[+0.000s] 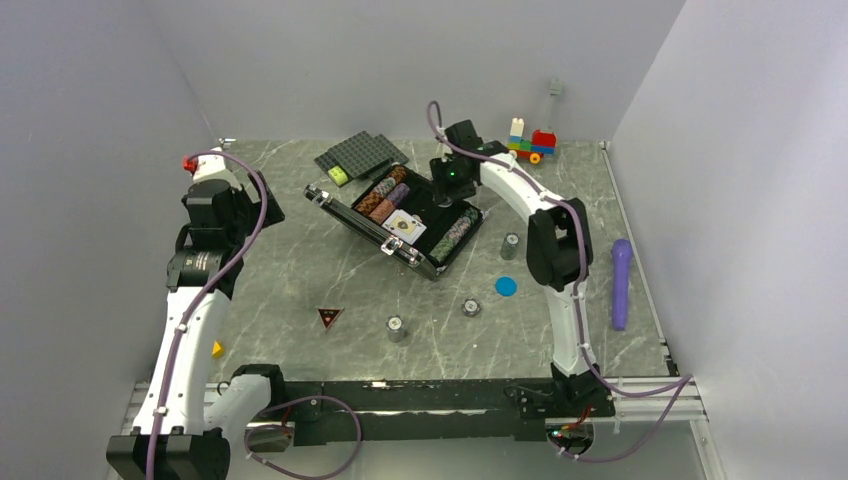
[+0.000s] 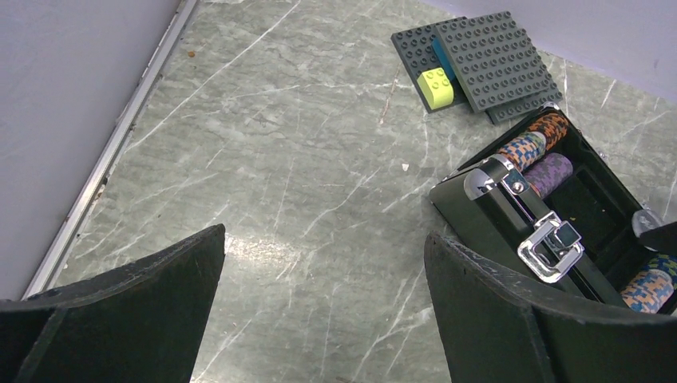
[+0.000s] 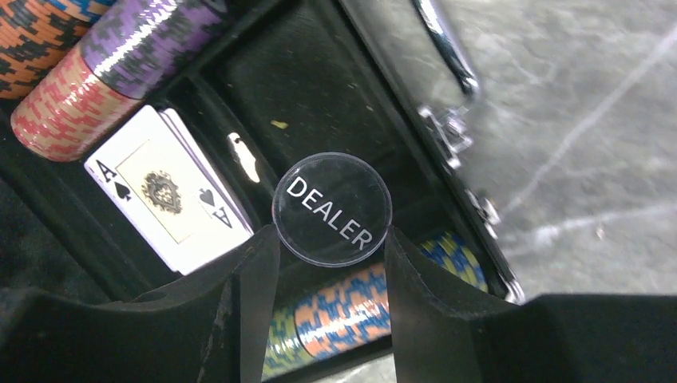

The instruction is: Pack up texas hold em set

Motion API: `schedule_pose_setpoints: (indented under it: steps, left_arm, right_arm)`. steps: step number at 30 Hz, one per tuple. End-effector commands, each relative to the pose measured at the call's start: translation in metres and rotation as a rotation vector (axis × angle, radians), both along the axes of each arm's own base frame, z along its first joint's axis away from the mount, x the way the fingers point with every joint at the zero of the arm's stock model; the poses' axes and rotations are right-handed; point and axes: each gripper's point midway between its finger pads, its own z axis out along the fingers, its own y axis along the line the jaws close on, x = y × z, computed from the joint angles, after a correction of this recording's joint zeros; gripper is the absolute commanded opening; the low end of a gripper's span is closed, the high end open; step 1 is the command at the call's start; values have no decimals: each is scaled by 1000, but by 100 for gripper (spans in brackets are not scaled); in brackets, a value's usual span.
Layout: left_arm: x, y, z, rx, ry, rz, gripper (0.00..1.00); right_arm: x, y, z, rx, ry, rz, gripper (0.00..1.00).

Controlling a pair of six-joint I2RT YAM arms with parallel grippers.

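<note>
The black briefcase (image 1: 360,222) lies open at the table's middle back, with silver latches (image 2: 551,243). It holds multicoloured chip rows (image 1: 385,193) and cards (image 1: 405,226). My right gripper (image 3: 331,247) hovers over the case's inside (image 1: 447,185). It is shut on a clear round "DEALER" button (image 3: 331,207), above the cards (image 3: 164,191) and a chip row (image 3: 359,311). My left gripper (image 2: 323,263) is open and empty over bare table left of the case (image 1: 250,212). Three small grey chip stacks (image 1: 510,246) (image 1: 471,307) (image 1: 396,328) and a blue disc (image 1: 506,286) stand on the table.
Dark grey studded baseplates (image 1: 362,153) with a yellow-green brick (image 1: 339,176) lie behind the case. A brick toy car (image 1: 530,143) stands at the back right. A purple stick (image 1: 621,282) lies at the right edge. A black triangle (image 1: 330,317) and a small yellow piece (image 1: 216,349) lie near the front.
</note>
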Motion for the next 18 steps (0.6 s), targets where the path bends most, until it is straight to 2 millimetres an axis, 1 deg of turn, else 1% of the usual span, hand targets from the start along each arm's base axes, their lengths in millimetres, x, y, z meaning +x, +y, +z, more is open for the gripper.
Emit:
schedule_pose_setpoints:
  steps: [1,5,10,14,18]
  left_arm:
    - [4,2,25,10,-61,8,98]
    - [4,1,26,31,-60,-13,98]
    - [1,0,24,23,-66,-18,98]
    - [-1,-1,21,12,-63,-17,98]
    - [-4,-1,19,15,-56,-15,98]
  right_arm:
    - [21,37,15,20,-124,112,34]
    - [19,52,-5,-33,-119,151,34]
    - [25,53,-21,-101,-134,157,36]
    - [37,51,-20,-127,-172,135,39]
    - [46,57,-19,-117,-197,133,40]
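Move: The right hand holds the dealer button over the case; the empty square compartment it is bound for lies about 4 cm to the left, 3 cm ahead and 7 cm below. The purple-red chip row is about 13 cm left and 1 cm ahead, the card deck about 10 cm left and 5 cm back, the green chip row about 3 cm right and 7 cm back. From the left hand the compartment is some 17 cm ahead and 33 cm right, far below. Still pinching the dealer button, the right hand carries it about 5 cm left and brings it down by nearly as much, away from the green chip row towards the empty compartment. The leftward run comes first and the sinking lasts throughout, ending with a small forward nudge. The wrist turns roughly 10 degrees counter-clockwise and its left side dips a little; the fingers keep their hold. ##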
